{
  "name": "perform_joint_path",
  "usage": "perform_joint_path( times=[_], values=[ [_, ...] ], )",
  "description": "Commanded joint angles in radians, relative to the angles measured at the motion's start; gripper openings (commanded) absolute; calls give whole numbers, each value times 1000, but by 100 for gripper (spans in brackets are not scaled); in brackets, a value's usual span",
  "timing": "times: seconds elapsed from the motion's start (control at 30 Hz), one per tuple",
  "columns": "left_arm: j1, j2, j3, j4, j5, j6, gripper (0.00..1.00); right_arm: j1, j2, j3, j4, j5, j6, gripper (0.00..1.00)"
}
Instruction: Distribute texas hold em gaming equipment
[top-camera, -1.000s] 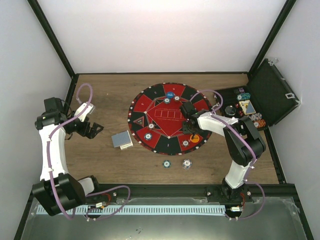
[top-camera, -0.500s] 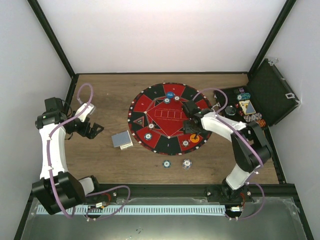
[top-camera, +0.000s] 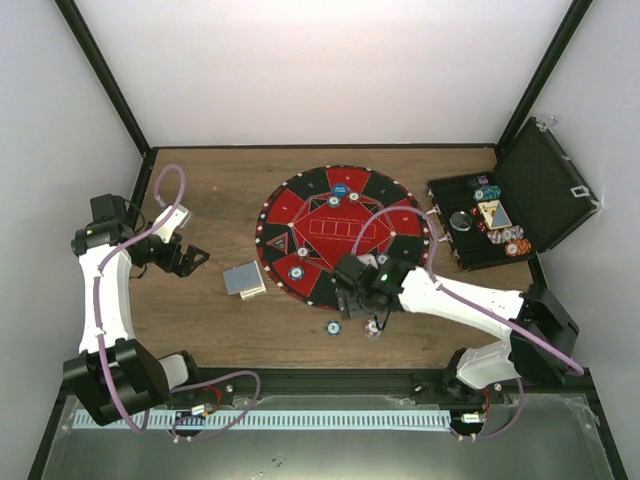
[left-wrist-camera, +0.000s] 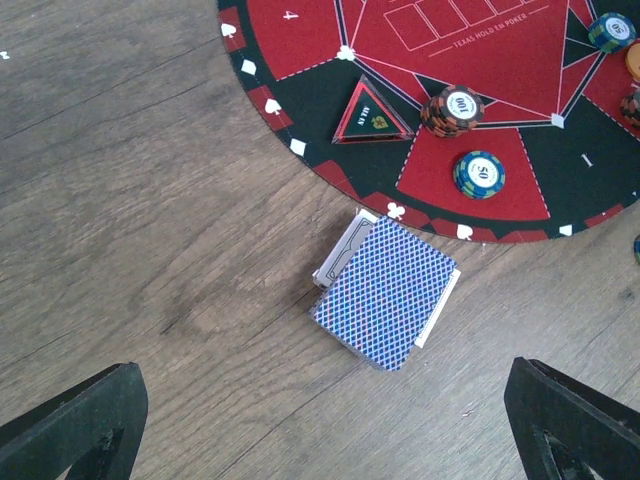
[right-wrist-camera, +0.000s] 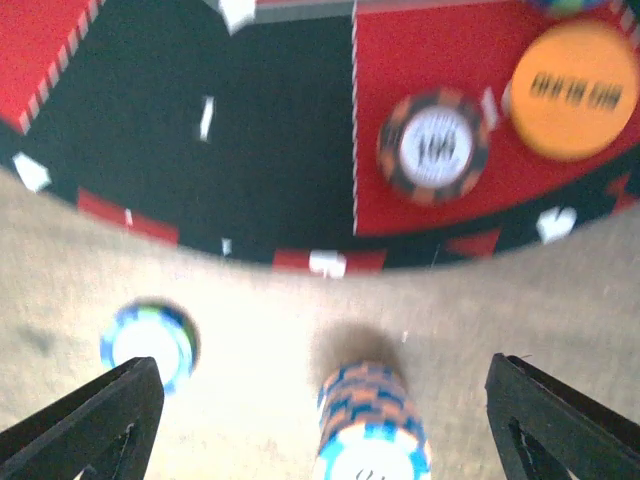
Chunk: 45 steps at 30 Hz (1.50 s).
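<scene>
The round red-and-black mat (top-camera: 300, 215) carries several chips and a blue button disc (top-camera: 341, 189). A grey-blue-backed deck of cards (top-camera: 244, 279) (left-wrist-camera: 388, 292) lies on the wood left of the mat. My right gripper (top-camera: 362, 300) (right-wrist-camera: 322, 425) hangs open over the mat's near edge. A peach-and-blue chip stack (right-wrist-camera: 372, 425) (top-camera: 373, 327) stands untouched below the gripper's fingers and nearer my base, with a teal chip (right-wrist-camera: 150, 340) (top-camera: 333, 327) to the stack's left. On the mat beyond are a brown chip (right-wrist-camera: 432, 145) and the orange button disc (right-wrist-camera: 575, 90). My left gripper (top-camera: 190, 260) (left-wrist-camera: 320, 430) is open and empty, left of the deck.
A black hinged case (top-camera: 545, 185) stands open at the right with chips and cards inside. On the mat (left-wrist-camera: 480, 60) near the deck sit a triangular marker (left-wrist-camera: 370, 115), a brown chip (left-wrist-camera: 455, 108) and a teal chip (left-wrist-camera: 480, 173). Black frame posts border the table.
My right arm swung from the mat's right side to its near edge, over the chip stack and the teal chip on the wood, and its jaws opened wide. The left arm stayed still.
</scene>
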Motion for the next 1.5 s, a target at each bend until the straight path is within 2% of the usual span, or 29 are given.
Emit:
perform_joint_path(
  times=[0.0,0.1,0.4,0.63,0.83,1.13,1.47],
  values=[
    [-5,7,6,3,34,8,100,125,-7,-32,-110,5,202,91],
    [-4,8,0,5,30,10,100,171,20,-49,-142,26,250,90],
    [-4,-7,3,3,18,18,100,179,31,-111,-105,17,259,80],
    [-5,-10,-1,-1,12,23,100,178,45,-128,-78,17,254,62],
    [-5,-14,2,-1,4,23,100,178,46,-140,-73,25,252,55],
    [-5,-15,-2,-1,8,22,100,178,32,-116,-89,36,249,36],
    [-5,-18,0,2,7,20,100,176,6,-50,-131,58,231,24]
  ],
)
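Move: The tall pink-and-blue stack of 10 chips stands about 7 cm back of the right hand, 2 cm to its right and some 7 cm below. A blue-green chip stack is level with it, about 10 cm to its left; the 100 chip stack on the mat lies some 12 cm farther out than the 10 stack, and the orange disc about 16 cm farther out and 4 cm to its right. From the left hand, the 10 stack is roughly 14 cm back, 44 cm right and 17 cm down. The stack of 10 chips is what the right hand draws back to, empty and open: about 6.5 cm towards the base, sinking some 5 cm and edging a little right, while tilting roughly 10 degrees to point more steeply down. It settles over the stack and the fingers close, pinching the upper chips from both sides and keeping hold. ##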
